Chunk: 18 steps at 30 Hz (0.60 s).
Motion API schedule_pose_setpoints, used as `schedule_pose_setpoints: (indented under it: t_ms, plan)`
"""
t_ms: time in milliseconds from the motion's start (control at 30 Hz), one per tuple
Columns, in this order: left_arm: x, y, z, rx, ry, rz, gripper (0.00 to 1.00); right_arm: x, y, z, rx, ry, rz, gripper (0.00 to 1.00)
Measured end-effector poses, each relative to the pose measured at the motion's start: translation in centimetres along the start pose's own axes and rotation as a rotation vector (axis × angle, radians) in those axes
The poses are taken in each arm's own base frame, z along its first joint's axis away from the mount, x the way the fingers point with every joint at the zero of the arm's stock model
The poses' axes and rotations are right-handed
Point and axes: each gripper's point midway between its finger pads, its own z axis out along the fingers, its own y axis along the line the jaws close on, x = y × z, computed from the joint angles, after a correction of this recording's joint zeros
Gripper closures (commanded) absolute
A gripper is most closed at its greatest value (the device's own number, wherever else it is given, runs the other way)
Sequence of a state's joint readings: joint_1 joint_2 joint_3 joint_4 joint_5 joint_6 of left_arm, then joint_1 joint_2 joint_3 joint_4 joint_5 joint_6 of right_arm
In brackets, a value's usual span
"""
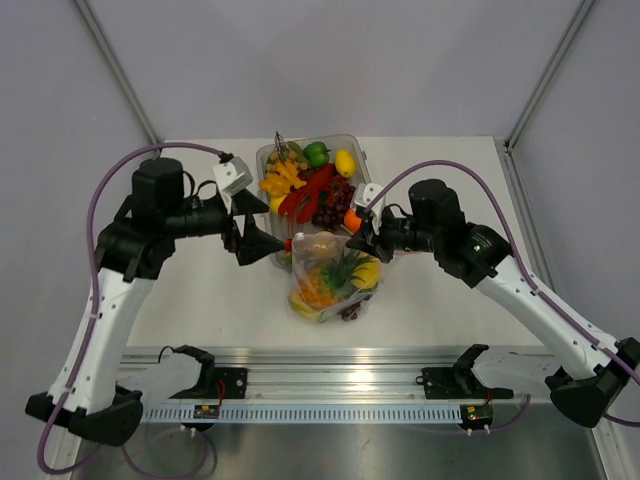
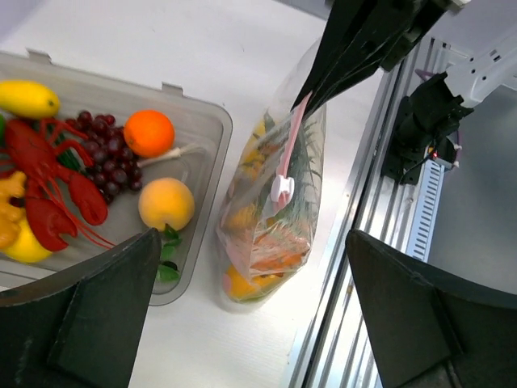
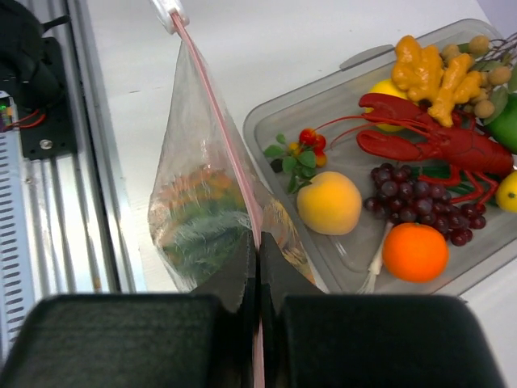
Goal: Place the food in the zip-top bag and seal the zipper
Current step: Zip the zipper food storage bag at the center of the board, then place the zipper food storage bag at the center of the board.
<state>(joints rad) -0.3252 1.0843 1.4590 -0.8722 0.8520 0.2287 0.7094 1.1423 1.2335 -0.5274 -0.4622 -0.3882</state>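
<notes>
The zip-top bag (image 1: 330,278) stands on the table in front of the tray, filled with orange, yellow and green food (image 3: 198,212). My right gripper (image 3: 259,246) is shut on one end of the pink zipper (image 3: 216,113), which runs away from it to a white slider (image 3: 170,10). In the left wrist view the zipper (image 2: 294,133) and slider (image 2: 281,188) hang below the right gripper's pinched fingers (image 2: 347,56). My left gripper (image 2: 252,238) is wide open near the bag's other end and holds nothing. In the top view the left gripper (image 1: 272,228) is left of the bag, the right gripper (image 1: 364,241) at its right.
A rigid clear tray (image 1: 352,143) behind the bag holds a red lobster (image 3: 436,141), purple grapes (image 3: 420,194), an orange (image 3: 414,251), a peach (image 3: 329,202), ginger (image 3: 428,73), a lemon (image 1: 345,162) and a green pepper (image 1: 316,152). A metal rail (image 1: 330,385) runs along the near edge.
</notes>
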Motion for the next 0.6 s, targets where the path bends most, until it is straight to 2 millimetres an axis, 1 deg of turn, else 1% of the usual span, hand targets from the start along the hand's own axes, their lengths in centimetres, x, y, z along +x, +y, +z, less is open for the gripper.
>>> schedule_pose_setpoints:
  t_ms: [100,167,233,300,400,500,600]
  plan:
    - [-1.6,-1.7,-2.1,-0.050,-0.081,0.064,0.01,0.4,1.8,-0.3,-0.049,-0.008,0.013,1.00]
    - [-2.6,-2.3,-3.2,-0.084,-0.127,0.096,0.01,0.9,3.2,-0.1,-0.089,-0.002,0.025,1.00]
    - [-3.2,-2.3,-3.9,-0.122,-0.155,0.109,0.01,1.3,4.6,0.2,-0.135,0.006,0.035,1.00]
    - [-3.4,-1.7,-4.0,-0.164,-0.160,0.098,0.01,1.5,5.9,0.5,-0.172,0.014,0.043,1.00]
    - [-3.1,-0.3,-3.8,-0.218,-0.145,0.065,0.01,1.7,7.4,0.6,-0.214,0.024,0.050,1.00]
    - [-2.2,1.1,-3.2,-0.256,-0.117,0.023,0.01,2.1,8.4,0.7,-0.244,0.039,0.057,1.00]
    - [-1.5,1.9,-2.8,-0.277,-0.095,-0.006,0.01,3.0,8.9,0.8,-0.256,0.061,0.074,1.00]
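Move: The white slider, on the left end of the bag's pink zipper strip, lies about 7 cm to the right of the open left hand, roughly level with it fore and aft and some 6 cm lower. The bagged food is about 6 cm ahead, 14 cm right and far below; the tray's peach is some 16 cm ahead and 13 cm right. From the right hand, already gripping the strip, the slider lies about 12 cm left, near its own height, with the food a little ahead below. Keep the right fingers shut on the zipper strip and draw it back towards the bases by about 8 cm, sinking some 4 cm and turning slightly counter-clockwise. Meanwhile lift the wide-open left gripper clear, up and back, then ease it forward and partly down again, drifting about 3 cm left as it swings some 15 degrees counter-clockwise; touch nothing with it. ##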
